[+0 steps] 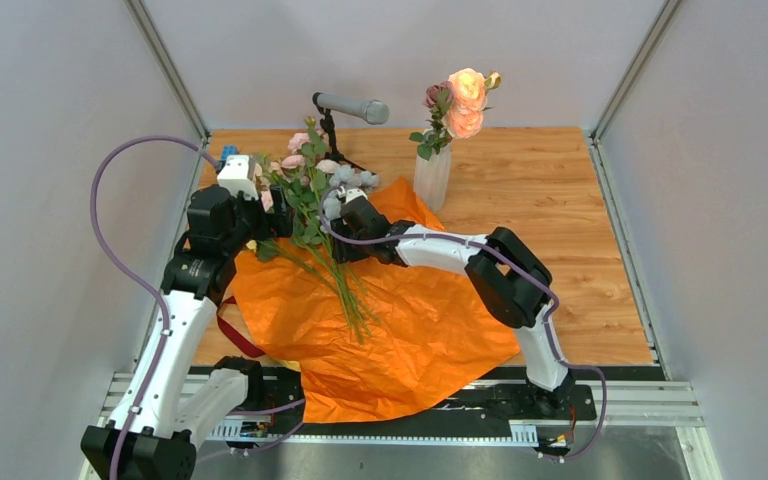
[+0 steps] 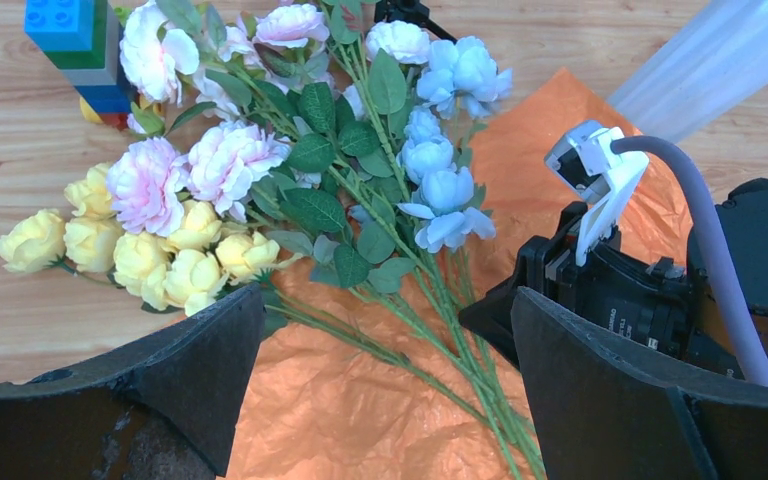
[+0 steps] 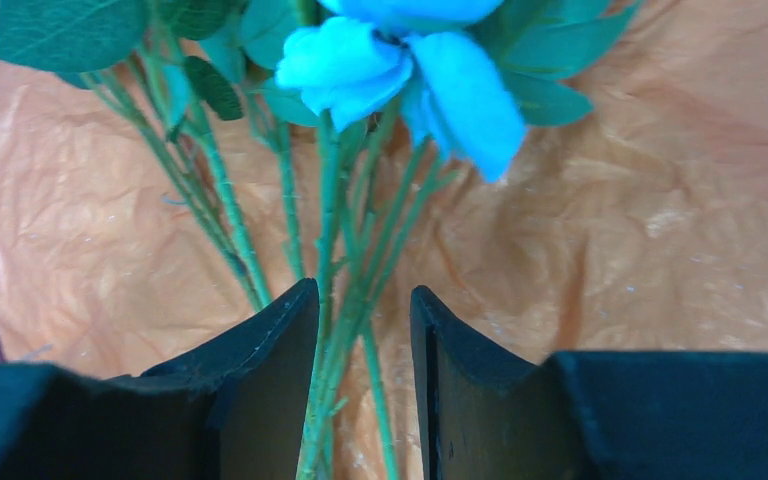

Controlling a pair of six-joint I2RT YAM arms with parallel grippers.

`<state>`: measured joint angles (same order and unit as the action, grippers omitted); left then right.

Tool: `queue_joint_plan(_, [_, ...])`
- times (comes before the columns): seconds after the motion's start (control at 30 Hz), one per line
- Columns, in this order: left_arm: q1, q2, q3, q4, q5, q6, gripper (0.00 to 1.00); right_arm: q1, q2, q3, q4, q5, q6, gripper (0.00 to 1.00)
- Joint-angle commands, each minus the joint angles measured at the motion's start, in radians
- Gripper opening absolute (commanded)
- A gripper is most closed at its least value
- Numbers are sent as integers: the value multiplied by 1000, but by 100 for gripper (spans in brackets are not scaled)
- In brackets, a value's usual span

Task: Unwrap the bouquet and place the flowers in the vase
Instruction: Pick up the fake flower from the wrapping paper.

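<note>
The orange paper (image 1: 410,330) lies unwrapped and flat on the table, with loose flowers (image 1: 305,190) across its upper left, their stems (image 1: 345,285) pointing toward me. The white ribbed vase (image 1: 432,178) stands behind the paper and holds peach roses (image 1: 465,100). My right gripper (image 1: 338,235) is low over the pale blue flowers. In the right wrist view its jaws (image 3: 364,300) stand apart around several green stems (image 3: 335,240) below a blue rose (image 3: 410,60), with a gap still showing. My left gripper (image 2: 385,310) hovers wide open above the stems (image 2: 440,300), beside yellow and pink roses (image 2: 160,250).
A grey microphone (image 1: 355,107) on a black stand rises behind the flowers. Stacked toy blocks (image 2: 80,50) sit at the far left by the blooms. A dark red ribbon (image 1: 235,335) lies at the paper's left edge. The vase (image 2: 710,60) shows at the left wrist view's upper right.
</note>
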<state>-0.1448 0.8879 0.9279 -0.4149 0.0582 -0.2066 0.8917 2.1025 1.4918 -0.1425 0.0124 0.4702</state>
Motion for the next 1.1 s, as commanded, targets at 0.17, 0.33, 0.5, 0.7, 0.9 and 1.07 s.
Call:
queue_joint_plan(0.17, [14,-5,5,29,25,16,100,-34,29,72,-36,49,0,38])
queue_joint_plan(0.33, [22,0,5,29,27,15,100,-37,54,108,-39,33,-10,37])
queue_joint_plan(0.5, [27,5,2,31,34,12,100,-36,88,143,-45,77,-26,34])
queue_joint_plan(0.7, [30,9,0,34,43,9,100,-33,119,176,-64,143,-38,28])
queue_joint_plan(0.9, [33,16,0,36,55,3,100,-13,172,237,-102,225,-59,30])
queue_joint_plan(1.07, [35,22,0,37,58,4,100,-11,162,235,-111,242,-41,8])
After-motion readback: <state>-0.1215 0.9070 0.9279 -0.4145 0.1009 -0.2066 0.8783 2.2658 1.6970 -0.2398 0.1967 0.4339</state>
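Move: The blue flower's stem, just under its lowest bloom, lies about 5 cm ahead of the right hand, roughly in line with it and some 3 cm lower. That bloom sits about 8 cm ahead and 1 cm left; the other leafy stems are about 2 cm ahead and 4 cm left. The vase stands some 10 cm ahead and 18 cm to the right. From the raised left hand, the stem is about 6 cm ahead, 12 cm right and 22 cm below. Forward, along the blue flower's stem towards its lowest bloom, the right hand slides about 5 cm, after first edging slightly right, and sinks about 2 cm, mostly late on. The wrist turns some 10 degrees, its left side dipping as it swings clockwise, while the half-open fingers narrow around the stem just below the petals. ##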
